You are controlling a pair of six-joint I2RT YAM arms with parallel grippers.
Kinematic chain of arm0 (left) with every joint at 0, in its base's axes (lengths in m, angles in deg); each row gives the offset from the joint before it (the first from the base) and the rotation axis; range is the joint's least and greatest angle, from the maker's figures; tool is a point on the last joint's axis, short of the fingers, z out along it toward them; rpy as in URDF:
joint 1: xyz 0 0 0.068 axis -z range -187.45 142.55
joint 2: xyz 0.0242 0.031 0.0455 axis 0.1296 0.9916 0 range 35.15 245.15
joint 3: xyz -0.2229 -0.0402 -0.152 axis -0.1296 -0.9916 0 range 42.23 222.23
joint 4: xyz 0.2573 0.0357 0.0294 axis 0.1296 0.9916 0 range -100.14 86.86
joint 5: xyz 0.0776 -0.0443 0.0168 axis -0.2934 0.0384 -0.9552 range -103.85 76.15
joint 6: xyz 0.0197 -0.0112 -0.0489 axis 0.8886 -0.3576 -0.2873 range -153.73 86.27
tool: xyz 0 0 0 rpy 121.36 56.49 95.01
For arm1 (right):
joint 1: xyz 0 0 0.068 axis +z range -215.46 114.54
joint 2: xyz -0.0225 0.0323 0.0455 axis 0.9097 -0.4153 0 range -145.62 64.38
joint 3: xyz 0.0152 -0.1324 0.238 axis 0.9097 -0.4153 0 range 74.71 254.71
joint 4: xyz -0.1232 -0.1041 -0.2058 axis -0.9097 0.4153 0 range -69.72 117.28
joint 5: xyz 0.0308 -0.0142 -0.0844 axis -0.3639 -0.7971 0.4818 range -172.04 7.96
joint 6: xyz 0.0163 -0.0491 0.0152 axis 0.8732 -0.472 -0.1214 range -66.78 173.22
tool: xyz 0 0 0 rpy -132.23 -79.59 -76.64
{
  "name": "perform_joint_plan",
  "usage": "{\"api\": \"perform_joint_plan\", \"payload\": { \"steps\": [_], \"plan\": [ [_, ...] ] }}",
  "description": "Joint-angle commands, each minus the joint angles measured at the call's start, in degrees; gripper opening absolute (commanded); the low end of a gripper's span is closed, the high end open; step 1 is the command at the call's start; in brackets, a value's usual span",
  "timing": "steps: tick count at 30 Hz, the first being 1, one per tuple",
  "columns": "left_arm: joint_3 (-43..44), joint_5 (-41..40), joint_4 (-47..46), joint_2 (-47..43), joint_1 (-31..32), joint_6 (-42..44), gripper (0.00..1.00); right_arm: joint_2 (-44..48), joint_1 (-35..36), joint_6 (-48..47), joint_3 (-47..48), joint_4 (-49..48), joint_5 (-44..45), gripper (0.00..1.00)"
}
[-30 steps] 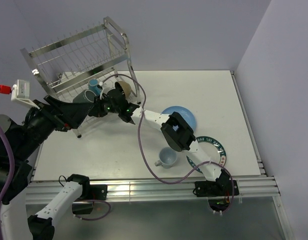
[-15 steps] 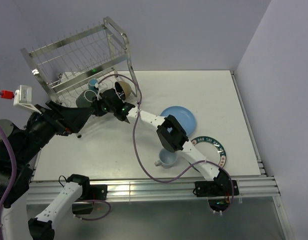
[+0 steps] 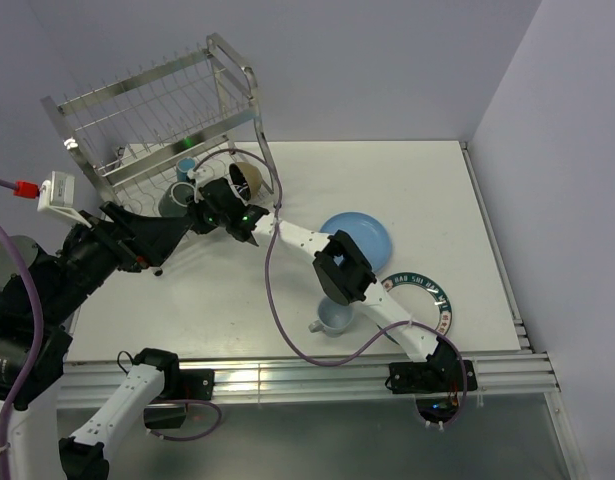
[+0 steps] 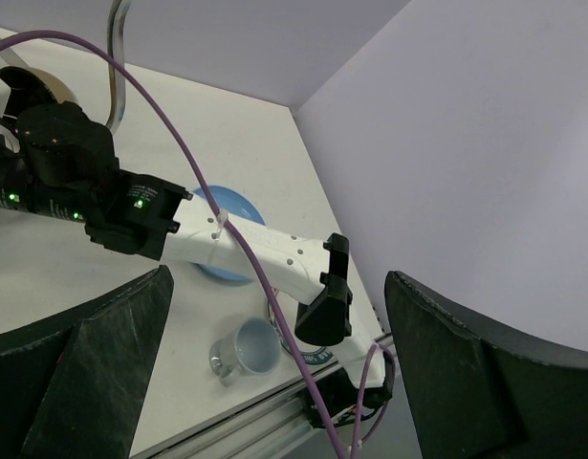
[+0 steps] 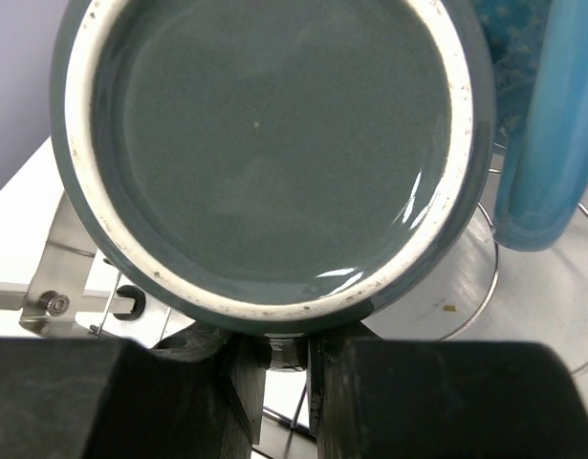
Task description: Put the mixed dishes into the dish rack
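Observation:
My right gripper (image 3: 205, 208) (image 5: 286, 354) is shut on the handle of the dark mug (image 3: 170, 200) (image 5: 265, 134) and holds it tilted upside down at the lower shelf of the steel dish rack (image 3: 147, 100), beside the blue mug (image 3: 187, 167) (image 5: 542, 124). The black-and-tan bowl (image 3: 247, 180) sits at the rack's right end. The light-blue plate (image 3: 367, 232), the white lettered plate (image 3: 427, 295) and the pale cup (image 3: 332, 316) (image 4: 250, 346) lie on the table. My left gripper (image 3: 172, 228) (image 4: 276, 277) is open and empty, just in front of the rack.
The right arm (image 3: 337, 268) stretches across the table from its base to the rack, trailing a purple cable (image 3: 277, 300). The left arm (image 3: 87, 260) hangs over the table's left edge. Walls close the back and the right side.
The right gripper has lowered the dark mug a little, toward the rack's lower shelf. The left arm has hardly moved.

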Motion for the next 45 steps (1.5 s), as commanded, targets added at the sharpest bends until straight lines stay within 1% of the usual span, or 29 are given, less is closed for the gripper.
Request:
{"api": "perform_joint_plan", "payload": {
  "steps": [1,4,5,7,8,13,14,17,19,21,24,25,26,27,28,29,30,32,33,34,37,38,39,40,41,42,43,44,45],
  "plan": [
    [0.66,0.72,-0.7,-0.74,0.1,1.0,0.99,-0.16,0.49,-1.31,4.55,-2.56,2.19,0.0],
    [0.39,0.9,-0.53,-0.83,0.1,0.91,0.99,-0.52,0.4,-1.39,5.35,-1.95,2.1,0.2],
    [0.31,0.9,-0.53,-0.92,0.1,0.91,0.99,-0.6,0.4,-1.39,5.26,-1.95,2.01,0.32],
    [0.22,0.99,-0.35,-1.0,0.1,0.83,0.99,-0.52,0.4,-1.48,5.17,-2.03,1.93,0.44],
    [0.13,1.07,-0.35,-1.0,0.1,0.83,0.99,-0.6,0.4,-1.57,5.43,-1.86,2.01,0.53],
    [0.04,1.16,0.09,-1.09,0.1,0.65,0.99,-0.43,0.4,-1.66,5.52,-2.38,0.79,0.7],
    [-0.05,1.25,0.09,-1.01,0.1,0.56,0.99,-0.43,0.4,-1.57,5.52,-2.82,0.44,0.75],
    [-0.4,1.16,0.18,-1.27,0.1,0.3,0.99,0.19,0.4,-1.48,5.26,-3.7,-0.27,0.79],
    [-0.49,1.25,0.35,-1.01,0.1,0.12,0.99,1.41,0.4,-1.48,4.3,-3.7,-0.18,0.8],
    [-0.57,0.64,1.14,-0.74,0.1,0.3,0.99,4.38,0.4,-1.83,2.63,-3.7,0.34,0.81],
    [-0.66,0.2,3.5,0.4,0.1,1.17,0.99,11.77,0.14,-1.31,-5.26,-8.0,0.52,0.81],
    [-0.84,0.02,4.21,1.18,0.1,1.18,0.99,13.7,0.14,-1.13,-10.33,-8.97,0.43,0.81],
    [-0.92,-0.07,4.83,1.45,0.1,1.18,0.99,15.72,0.05,-0.96,-12.73,-10.72,0.17,0.81],
    [-1.27,0.19,5.44,1.8,0.1,1.18,0.99,19.49,0.14,-0.52,-17.02,-11.34,-0.01,0.81],
    [-1.36,0.28,5.8,2.33,0.1,1.09,0.99,21.18,0.05,-0.25,-19.15,-11.78,0.08,0.82],
    [-1.54,0.28,6.15,2.6,0.1,0.83,0.99,24.85,-0.04,0.01,-21.26,-12.14,0.34,0.82],
    [-1.71,0.46,6.33,2.86,0.1,0.56,0.99,27.06,-0.12,0.71,-26.5,-12.75,0.17,0.82],
    [-2.07,0.81,7.38,3.74,0.1,0.39,0.98,31.71,-0.3,0.89,-32.68,-15.73,-0.01,0.83],
    [-2.76,1.25,7.56,4.0,0.1,0.21,0.98,36.26,-0.39,1.07,-38.02,-16.35,0.17,0.83],
    [-3.03,2.03,8.34,4.7,0.1,0.04,0.97,40.31,-0.74,1.5,-40.16,-16.19,0.78,0.84],
    [-5.4,4.49,9.58,6.98,0.1,0.38,0.96,46.57,-1.97,4.13,-47.54,-12.16,3.06,0.84],
    [-6.1,6.15,10.8,7.69,0.19,0.73,0.95,51.38,-3.28,6.23,-49.65,-11.01,5.33,0.84],
    [-7.59,6.78,11.25,9.18,0.27,1.69,0.95,54.12,-3.99,7.04,-54.54,-9.69,6.22,0.84],
    [-8.21,7.05,11.69,9.89,0.54,2.4,0.95,56.85,-4.86,7.83,-57.29,-7.42,7.45,0.84],
    [-8.74,6.44,11.95,10.68,1.84,2.76,0.95,62.88,-6.61,9.14,-59.84,-5.83,9.72,0.84],
    [-9.53,5.65,11.95,11.55,3.16,3.28,0.95,65.99,-7.76,9.85,-64.56,-4.42,13.58,0.84],
    [-9.54,4.08,12.04,13.74,5.0,3.11,0.95,68.89,-9.08,10.12,-66.79,-0.23,14.75,0.84],
    [-9.54,-0.46,10.65,14.89,11.2,2.41,0.95,74.92,-11.87,10.03,-68.64,1.55,15.71,0.84],
    [-9.19,-3.12,9.77,17.86,15.44,0.41,0.95,77.94,-13.29,9.77,-72.22,3.31,17.55,0.84]
  ]
}}
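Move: On the lower rack, the dark mug is still held by the right fingers, its middle about 2 cm ahead of, 3 cm left of and 3 cm above that hand. At roughly hand height, the blue mug sits some 11 cm ahead, and the bowl 11 cm ahead and 15 cm right. From the high left hand, the pale cup lies level fore-and-aft, 23 cm right and 43 cm below, and the blue plate 18 cm ahead, 29 cm right and 46 cm below. Opening wide to let go of the dark mug, the right hand eases up about 2 cm, then backs off rightward and up, and swings right past the front of the bowl, some 25 cm right, 18 up and 7 back, turning about 20 degrees clockwise. Late on, the empty, open left hand sinks about 14 cm towards the pale cup, drifting forward and right while its fingers tip down roughly 30 degrees. ##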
